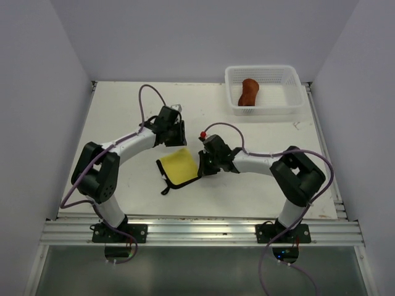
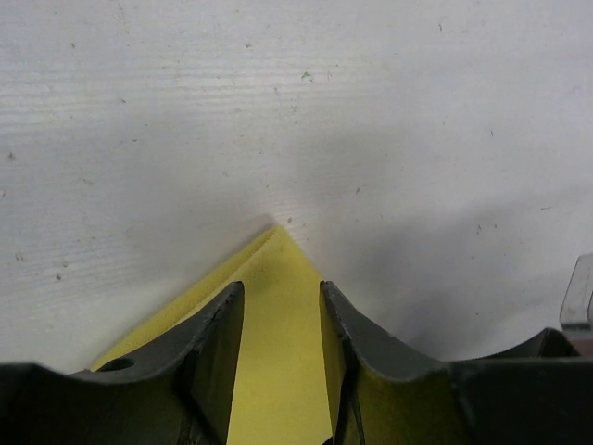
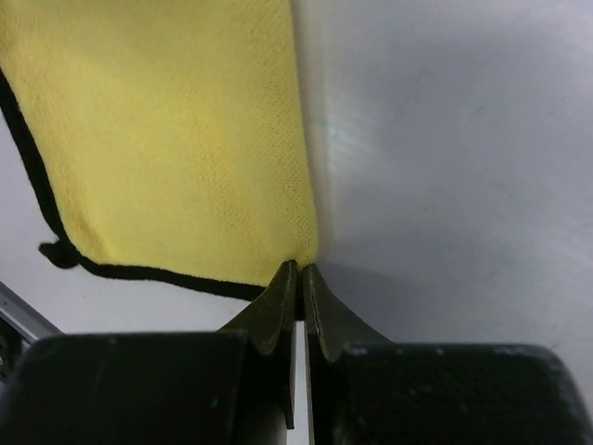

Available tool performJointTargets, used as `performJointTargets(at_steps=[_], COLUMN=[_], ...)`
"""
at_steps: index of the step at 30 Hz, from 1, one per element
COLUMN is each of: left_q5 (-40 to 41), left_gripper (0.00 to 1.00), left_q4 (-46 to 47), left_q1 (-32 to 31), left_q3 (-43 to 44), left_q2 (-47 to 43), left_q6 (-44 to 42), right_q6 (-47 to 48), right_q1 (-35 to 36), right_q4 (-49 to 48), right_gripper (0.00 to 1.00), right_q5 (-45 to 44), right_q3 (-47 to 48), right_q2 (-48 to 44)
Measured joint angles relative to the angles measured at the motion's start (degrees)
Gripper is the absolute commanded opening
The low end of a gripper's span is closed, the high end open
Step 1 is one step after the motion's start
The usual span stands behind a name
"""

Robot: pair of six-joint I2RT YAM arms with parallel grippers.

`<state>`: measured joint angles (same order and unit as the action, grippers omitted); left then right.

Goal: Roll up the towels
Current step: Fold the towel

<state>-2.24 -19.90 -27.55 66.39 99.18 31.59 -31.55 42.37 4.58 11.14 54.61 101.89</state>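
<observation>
The yellow towel (image 1: 179, 167) with dark edging lies flat on the table between the two arms. My left gripper (image 1: 176, 139) hangs over its far corner. In the left wrist view that gripper (image 2: 281, 289) is open, its fingers straddling the towel's pointed yellow corner (image 2: 278, 371). My right gripper (image 1: 200, 163) is at the towel's right corner. In the right wrist view that gripper (image 3: 299, 269) is shut, pinching the edge of the yellow cloth (image 3: 185, 139). The rust-brown towel (image 1: 249, 92) lies bunched inside the basket.
A white mesh basket (image 1: 265, 69) stands at the back right of the white table. Grey walls close in the left, back and right sides. A metal rail (image 1: 197, 231) runs along the near edge by the arm bases.
</observation>
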Motion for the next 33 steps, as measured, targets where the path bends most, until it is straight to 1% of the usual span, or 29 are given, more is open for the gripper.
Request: performJointTargets(at_steps=[6,12,19,26,33], left_q5=[2.12,4.98,7.45,10.27,10.91], left_gripper=[0.43,0.43,0.44,0.46,0.47], left_q4=[-1.33,-2.99,-5.20,-6.47,-4.33], left_q1=[-3.13,-6.75,-10.27,-10.47,-10.47], left_q3=[-0.04,-0.17,-1.18,-1.60,-1.62], left_q2=[-1.29,-1.81,-2.29,-2.25,-0.66], left_q6=[-0.31,-0.15,1.88,3.63,4.85], right_q6=[-6.05,-12.02,-14.62,-15.47,-15.56], right_q1=[8.52,10.19,10.62,10.62,10.62], right_q4=[-0.98,-4.68,-5.66,-6.45,-7.50], right_gripper=[0.00,0.00,0.00,0.00,0.00], right_q5=[-10.47,-15.87,-17.88,-18.10,-18.08], right_q3=[-4.07,-7.10,-7.76,-8.15,-8.61], right_q2=[-3.93,-5.22,-5.53,-5.53,-5.53])
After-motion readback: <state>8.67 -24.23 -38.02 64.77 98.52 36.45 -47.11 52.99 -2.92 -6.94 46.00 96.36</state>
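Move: The right hand has the yellow towel's near right corner pinched just above the table; the towel's middle lies about 3 cm ahead of this hand and 8 cm to its left, the black tab about 6 cm back and 13 cm left. The left hand hangs empty some 6 cm above the table: the towel's middle lies about 6 cm back and 1 cm left of it, and the far corner 2 cm ahead and 1 cm right. Back and slightly left, the right hand drags the pinched towel corner about 3 cm across the table, keeping its grip, then stays there while turning clockwise to some 13 degrees. The left hand draws back about 5 cm and right over the far part of the towel, eases forward a little, then ends slightly lower, its left side tilted up and fingers still half open. ##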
